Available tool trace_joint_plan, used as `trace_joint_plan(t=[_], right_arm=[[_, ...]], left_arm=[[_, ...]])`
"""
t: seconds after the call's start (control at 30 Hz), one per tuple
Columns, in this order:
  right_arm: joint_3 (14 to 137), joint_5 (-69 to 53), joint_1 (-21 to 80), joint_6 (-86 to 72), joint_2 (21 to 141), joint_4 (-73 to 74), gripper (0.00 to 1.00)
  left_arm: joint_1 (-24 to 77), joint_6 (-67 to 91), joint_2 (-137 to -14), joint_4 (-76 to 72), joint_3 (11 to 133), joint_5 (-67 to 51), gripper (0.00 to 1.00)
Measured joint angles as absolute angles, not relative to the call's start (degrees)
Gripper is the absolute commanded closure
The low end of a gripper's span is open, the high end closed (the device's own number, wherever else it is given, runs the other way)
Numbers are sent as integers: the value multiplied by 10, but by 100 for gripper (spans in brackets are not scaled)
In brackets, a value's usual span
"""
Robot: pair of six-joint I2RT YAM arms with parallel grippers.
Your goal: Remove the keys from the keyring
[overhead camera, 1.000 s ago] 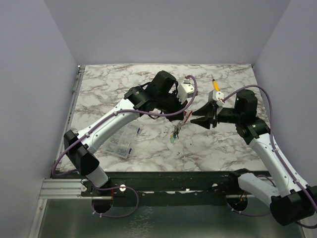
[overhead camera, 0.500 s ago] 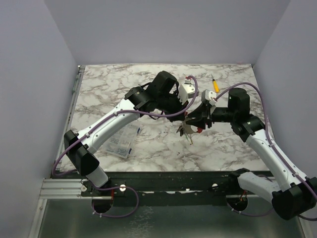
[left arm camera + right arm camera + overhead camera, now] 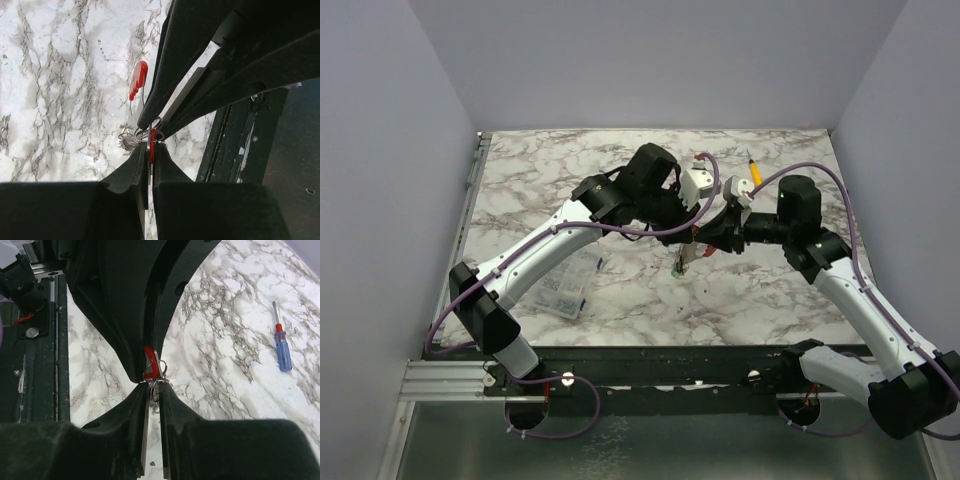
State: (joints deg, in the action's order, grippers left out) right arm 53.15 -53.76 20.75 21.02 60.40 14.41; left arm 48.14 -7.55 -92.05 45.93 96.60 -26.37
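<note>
My left gripper (image 3: 151,150) is shut on the red keyring (image 3: 152,145), held on edge above the table. Small steel rings (image 3: 131,140) and a red-headed key (image 3: 138,80) hang from it. In the top view the keys (image 3: 681,262) dangle below the point where both grippers meet. My right gripper (image 3: 154,387) faces the left one tip to tip. Its jaws are pinched on the keys' steel rings (image 3: 156,390) just under the keyring (image 3: 150,360). From above, the left gripper (image 3: 692,232) and right gripper (image 3: 708,240) touch over mid-table.
A blue-and-red screwdriver (image 3: 282,347) lies on the marble beyond the grippers. A yellow-handled tool (image 3: 755,170) rests at the back right. A clear compartment box (image 3: 563,285) sits under the left arm. The black base rail (image 3: 670,360) runs along the near edge.
The right arm has moved left up to the keyring and its jaws have narrowed onto the steel rings. The hanging keys swung about. The left arm kept still.
</note>
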Motion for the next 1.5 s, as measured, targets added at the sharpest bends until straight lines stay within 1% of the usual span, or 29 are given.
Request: trace_joint_plan(t=[0.1, 0.13, 0.3, 0.5, 0.7, 1.07, 1.33, 1.4, 1.47, 1.5], right_arm=[[532, -533, 208, 206, 605, 140, 99], [532, -531, 208, 205, 605, 138, 99], [528, -522, 209, 205, 599, 126, 99], [478, -504, 209, 206, 542, 53, 99], [437, -502, 209, 204, 510, -5, 100], [420, -502, 209, 195, 509, -50, 99], [420, -503, 209, 190, 512, -54, 100], [420, -504, 209, 192, 514, -48, 99], [420, -504, 209, 194, 519, -40, 94], [420, -504, 209, 194, 522, -36, 93]], left_arm=[[481, -75, -920, 459, 966, -264, 100], [481, -74, -920, 459, 966, -264, 100], [474, -58, -920, 451, 966, -267, 100], [439, -24, -920, 442, 953, -296, 100], [437, -9, -920, 425, 938, -314, 100], [436, -9, -911, 416, 927, -321, 100], [436, -10, -907, 413, 924, -321, 100], [436, -11, -907, 413, 924, -321, 100], [437, -15, -907, 413, 924, -321, 100], [437, -16, -907, 413, 924, -321, 100]])
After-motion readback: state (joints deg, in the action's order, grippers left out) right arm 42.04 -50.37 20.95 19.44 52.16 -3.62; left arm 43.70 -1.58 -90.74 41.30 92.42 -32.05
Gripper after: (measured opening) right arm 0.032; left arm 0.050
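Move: The keyring's loops sit practically between the right fingers, not yet pinched, about 1 cm to that hand's left and level with it in depth and height. Some 1 cm beyond the loops is the red tag gripped by the left hand. The red-handled tool hangs about 3 cm right and 5 cm below the right hand; the keys hang about 3 cm left and 6 cm below, neither ahead nor back. From the left hand the loops lie about 1 cm right, level in depth and height. Closing first, the right fingers shut from a narrow gap to pinch one loop of the keyring, then lift about 2 cm as the hand rolls some 15 degrees, its forward side rising, before sinking back by half. The left hand keeps its hold on the red tag, easing about 1 cm forward and tilting slightly. ##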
